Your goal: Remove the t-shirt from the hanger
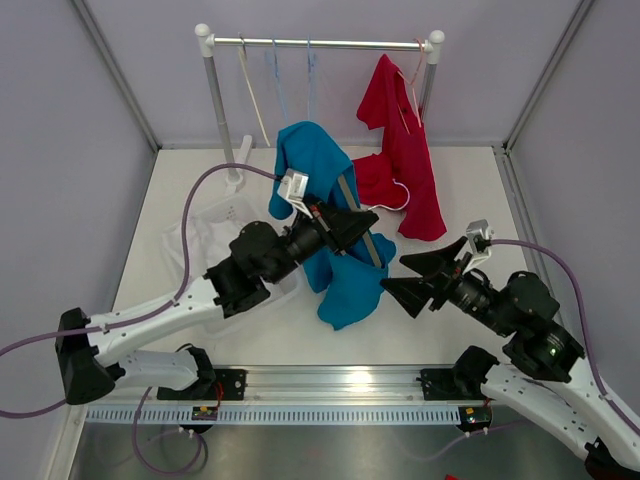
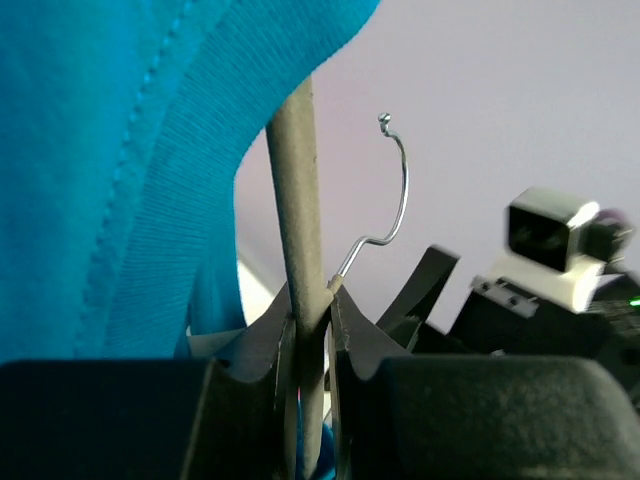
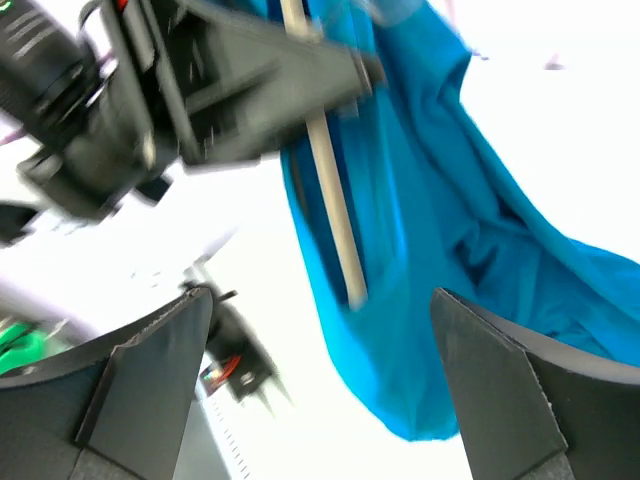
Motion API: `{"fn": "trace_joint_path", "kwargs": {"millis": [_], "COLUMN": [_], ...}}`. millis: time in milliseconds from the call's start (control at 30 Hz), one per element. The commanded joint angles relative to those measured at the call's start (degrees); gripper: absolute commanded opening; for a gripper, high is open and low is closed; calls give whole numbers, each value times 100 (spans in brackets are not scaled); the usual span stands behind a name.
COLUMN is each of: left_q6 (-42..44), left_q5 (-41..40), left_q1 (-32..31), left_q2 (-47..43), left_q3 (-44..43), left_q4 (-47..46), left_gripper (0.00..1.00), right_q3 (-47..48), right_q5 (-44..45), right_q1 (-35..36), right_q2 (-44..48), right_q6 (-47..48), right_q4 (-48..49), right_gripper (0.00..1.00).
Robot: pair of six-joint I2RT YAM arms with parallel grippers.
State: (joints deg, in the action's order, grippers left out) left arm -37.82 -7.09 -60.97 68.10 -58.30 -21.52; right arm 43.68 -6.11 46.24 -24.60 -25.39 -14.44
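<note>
A blue t-shirt (image 1: 335, 215) hangs on a beige hanger (image 1: 358, 218) held up over the table's middle. My left gripper (image 1: 362, 228) is shut on the hanger's bar (image 2: 300, 250), right by its metal hook (image 2: 396, 190). The shirt (image 2: 110, 170) drapes to the left of the bar in the left wrist view. My right gripper (image 1: 412, 274) is open and empty, just right of the shirt's lower end. In the right wrist view the shirt (image 3: 440, 240) and the bar's end (image 3: 335, 210) lie between and beyond the open fingers (image 3: 500, 390).
A rack (image 1: 320, 44) stands at the back with a red garment (image 1: 405, 160) hung at its right end and empty hangers (image 1: 275, 80) to the left. A white basket (image 1: 215, 230) sits on the left under my left arm.
</note>
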Motion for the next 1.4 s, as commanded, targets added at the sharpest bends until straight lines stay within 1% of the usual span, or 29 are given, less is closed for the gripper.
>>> {"fn": "trace_joint_path", "kwargs": {"millis": [0, 133, 167, 200, 233, 333, 400, 433, 467, 500, 533, 567, 633, 667, 767, 800, 867, 900, 1033, 1100, 1233, 1300, 1367], "left_q6": [108, -128, -190, -295, -322, -375, -418, -436, -463, -515, -533, -550, -551, -525, -331, -322, -226, 62, 670, 820, 847, 900, 830], "left_q5": [-108, 199, 269, 383, 428, 525, 542, 542, 542, 542, 542, 542, 533, 525, 489, 524, 525, 420, 226, 261, 498, 612, 647], "left_q1": [-11, 6, 6, 6, 6, 6, 6, 6, 6, 6, 6, 6, 6, 6, 41, 85, 155, 147, 155, 156, 156, 156, 156], "left_q2": [-516, -613, -613, -631, -631, -666, -692, -718, -736, -745, -745, -754, -771, -789, -833, -894, -991, -1104, -1281, -1281, -1097, -974, -790], "left_q3": [-41, -111, -128, -155, -199, -295, -278, -261, -217, -190, -181, -181, -216, -251, -576, -751, -919, -1024, -1419, -1473, -1543, -1666, -1719], "left_q4": [-1030, -1275, -1319, -1381, -1451, -1469, -1504, -1548, -1557, -1575, -1592, -1584, -1557, -1531, -1338, -1337, -1399, -1338, -1399, -1599, -2180, -2374, -2488], "left_gripper": [0, 0, 0, 0, 0, 0, 0, 0, 0, 0, 0, 0, 0, 0, 0, 0, 0, 0, 0, 0, 0, 0, 0], "right_q3": [-148, -457, -492, -579, -615, -624, -641, -642, -633, -633, -633, -624, -615, -633, -825, -939, -993, -993, -949, -949, -993, -984, -941], "right_q5": [-794, -856, -944, -1040, -1250, -1489, -1481, -1403, -1384, -1358, -1297, -1305, -1375, -1384, -1507, -1525, -1612, -1613, -1665, -1692, -1674, -1613, -1569], "right_q1": [70, 78, 70, 70, 78, 70, 87, 96, 105, 96, 96, 96, 105, 105, 113, 122, 131, 131, 131, 131, 210, 306, 473], "right_q2": [192, 202, 158, 114, 9, -281, -361, -387, -396, -396, -396, -405, -379, -353, -99, 7, 253, 324, 500, 430, -61, -307, -466], "right_q6": [-195, -212, -238, -256, -274, -309, -265, -248, -221, -204, -195, -195, -177, -160, -177, -221, -335, -370, -406, -414, -458, -450, -458], "right_q4": [-428, -464, -368, -280, -183, 46, 239, 318, 440, 494, 538, 460, 267, 5, -418, -463, -595, -648, -867, -964, -921, -807, -483], "right_gripper": [100, 99, 98, 94, 92, 89, 84, 75, 70, 63, 52, 26, 14, 7, 6, 1, 0, 0, 0, 0, 0, 0, 0]}}
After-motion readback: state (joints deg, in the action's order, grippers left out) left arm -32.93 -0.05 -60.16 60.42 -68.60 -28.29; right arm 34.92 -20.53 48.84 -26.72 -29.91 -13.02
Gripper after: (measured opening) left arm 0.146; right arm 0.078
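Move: The blue t-shirt's lower right edge, which the open right hand goes for, lies about 2 cm back, 4 cm to its left and some 7 cm below. The hanger's middle is roughly 8 cm ahead, 5 cm left and 4 cm above that hand; the red t-shirt's middle is about 17 cm straight ahead and slightly higher. From the left hand, already gripping the hanger, that blue edge is around 11 cm back, level sideways, some 12 cm below. The blue t-shirt's lower edge is pinched by the right hand, which sinks about 7 cm while reaching left, closes from wide open, then draws back a little and keeps hold. Meanwhile the left hand, still gripping the hanger, lifts it some 16 cm in two pulls with a pause between, also left and back, away from that edge, its fingers tipping upward as it rolls. ##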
